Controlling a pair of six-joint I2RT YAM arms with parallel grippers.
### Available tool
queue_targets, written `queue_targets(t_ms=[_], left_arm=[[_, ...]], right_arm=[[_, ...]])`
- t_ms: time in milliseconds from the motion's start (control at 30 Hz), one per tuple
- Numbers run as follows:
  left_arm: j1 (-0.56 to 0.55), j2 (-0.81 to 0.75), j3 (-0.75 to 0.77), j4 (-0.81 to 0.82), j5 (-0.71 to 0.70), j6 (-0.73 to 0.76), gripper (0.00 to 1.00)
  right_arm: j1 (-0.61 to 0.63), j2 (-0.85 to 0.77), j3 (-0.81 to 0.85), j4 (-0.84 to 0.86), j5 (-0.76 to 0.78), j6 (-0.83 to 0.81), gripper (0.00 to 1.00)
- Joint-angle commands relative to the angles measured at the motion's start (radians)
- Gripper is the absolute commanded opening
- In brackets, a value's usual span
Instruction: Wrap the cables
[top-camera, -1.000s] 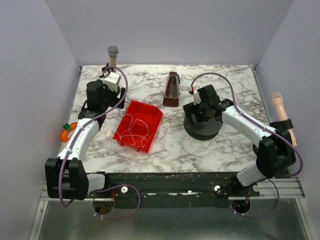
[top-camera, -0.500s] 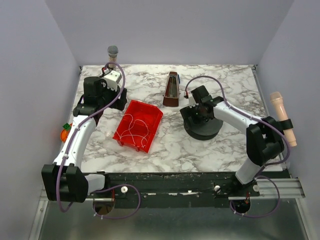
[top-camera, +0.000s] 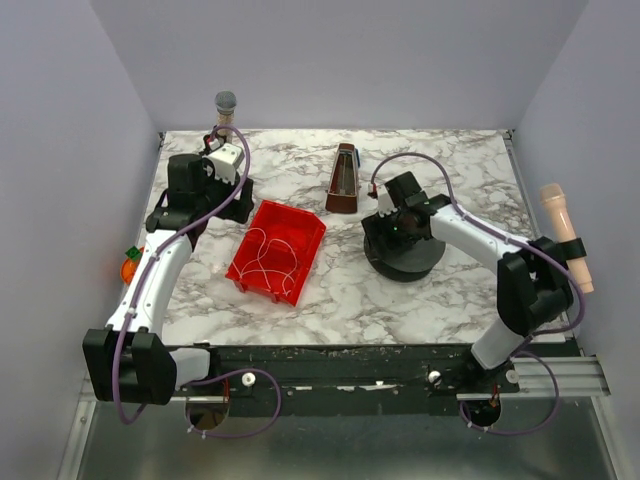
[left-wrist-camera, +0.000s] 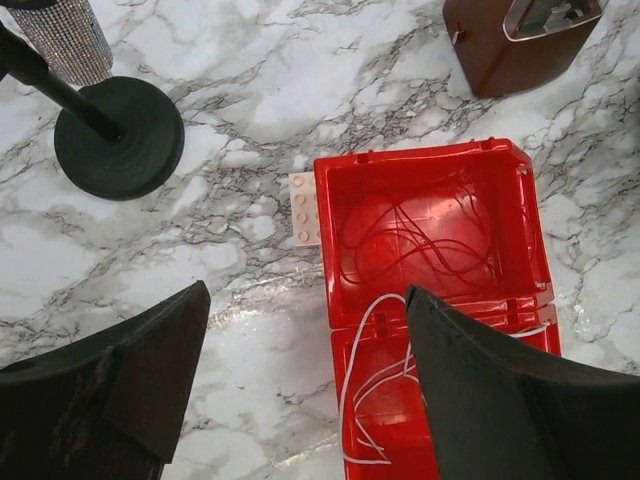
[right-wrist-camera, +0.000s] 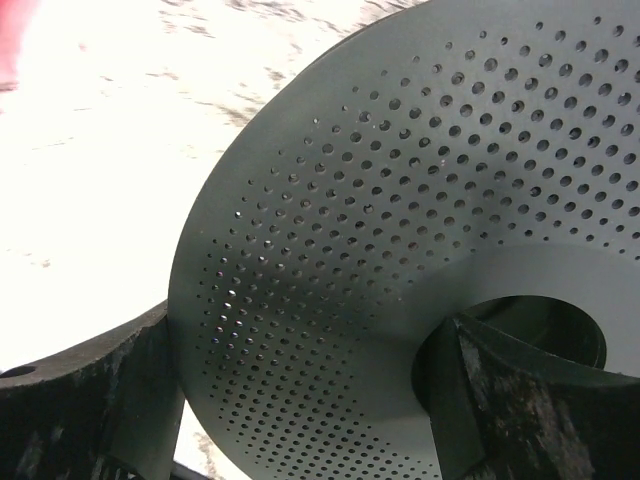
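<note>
The cables (top-camera: 268, 255) are thin white wire in loose loops inside a red bin (top-camera: 312, 224). In the left wrist view a white cable loop (left-wrist-camera: 375, 360) hangs over the red bin's (left-wrist-camera: 430, 152) inner wall. My left gripper (top-camera: 238, 198) (left-wrist-camera: 305, 295) hovers open just left of the bin, holding nothing. My right gripper (top-camera: 396, 232) (right-wrist-camera: 300, 330) is down on the black round spool (top-camera: 408, 262). One finger sits outside the rim of the perforated spool flange (right-wrist-camera: 400, 180), the other in its centre hole, both against it.
A brown metronome (top-camera: 344, 180) (left-wrist-camera: 510, 45) stands behind the bin. A glittery microphone (top-camera: 226, 105) on a round black base (left-wrist-camera: 120, 138) is at the back left. A small white studded plate (left-wrist-camera: 304, 208) lies by the bin. A peach handle (top-camera: 565, 235) is at the right edge.
My right gripper has moved down onto the spool and its jaws have narrowed on the flange. My left arm shifted slightly.
</note>
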Motion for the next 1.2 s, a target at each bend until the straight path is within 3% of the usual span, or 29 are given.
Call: queue_targets(t_ms=[0, 167, 333, 600, 833, 1100, 1167], left_arm=[[-0.016, 0.002, 0.065, -0.088, 0.053, 0.02, 0.82], [-0.092, 0.006, 0.117, -0.234, 0.107, 0.155, 0.74], [-0.229, 0.035, 0.125, -0.36, 0.156, 0.365, 0.75], [-0.317, 0.116, 0.053, -0.337, 0.173, 0.674, 0.77], [-0.317, 0.211, 0.046, -0.277, 0.121, 0.745, 0.74], [-0.321, 0.26, 0.073, -0.243, 0.078, 0.743, 0.26], [-0.321, 0.266, 0.118, -0.288, 0.087, 0.713, 0.06]], right_arm=[[0.008, -0.121, -0.03, 0.041, -0.141, 0.033, 0.38], [0.006, -0.275, -0.1, 0.153, -0.358, 0.064, 0.22], [0.005, -0.408, -0.158, 0.302, -0.575, 0.111, 0.19], [0.002, -0.464, -0.175, 0.322, -0.595, 0.122, 0.18], [-0.001, -0.497, -0.209, 0.328, -0.574, 0.116, 0.18], [-0.008, -0.54, -0.226, 0.328, -0.558, 0.108, 0.18], [-0.009, -0.554, -0.232, 0.328, -0.554, 0.108, 0.18]])
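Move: The white cable, where it arcs over the red box's divider, lies about 7 cm back, 9 cm right and 12 cm below the left hand; the box's middle is 8 cm back, 8 cm right and 17 cm below. The black stand base is some 6 cm ahead and 4 cm left, the brown case 6 cm ahead and 21 cm right. The right hand already grips the grey reel, whose middle is 4 cm to its right; from it that cable lies 27 cm left, 2 cm back, roughly level. The grey reel, still pinched between its outer rim and hub hole by the right hand, is raised about 15 cm and drawn back and left towards the red box while the wrist rolls its left side up some 40 degrees, then held nearly still. The left hand swings right and back, turning clockwise about 50 degrees, then sinks into the box's space and closes its fingertips on the white cable. ##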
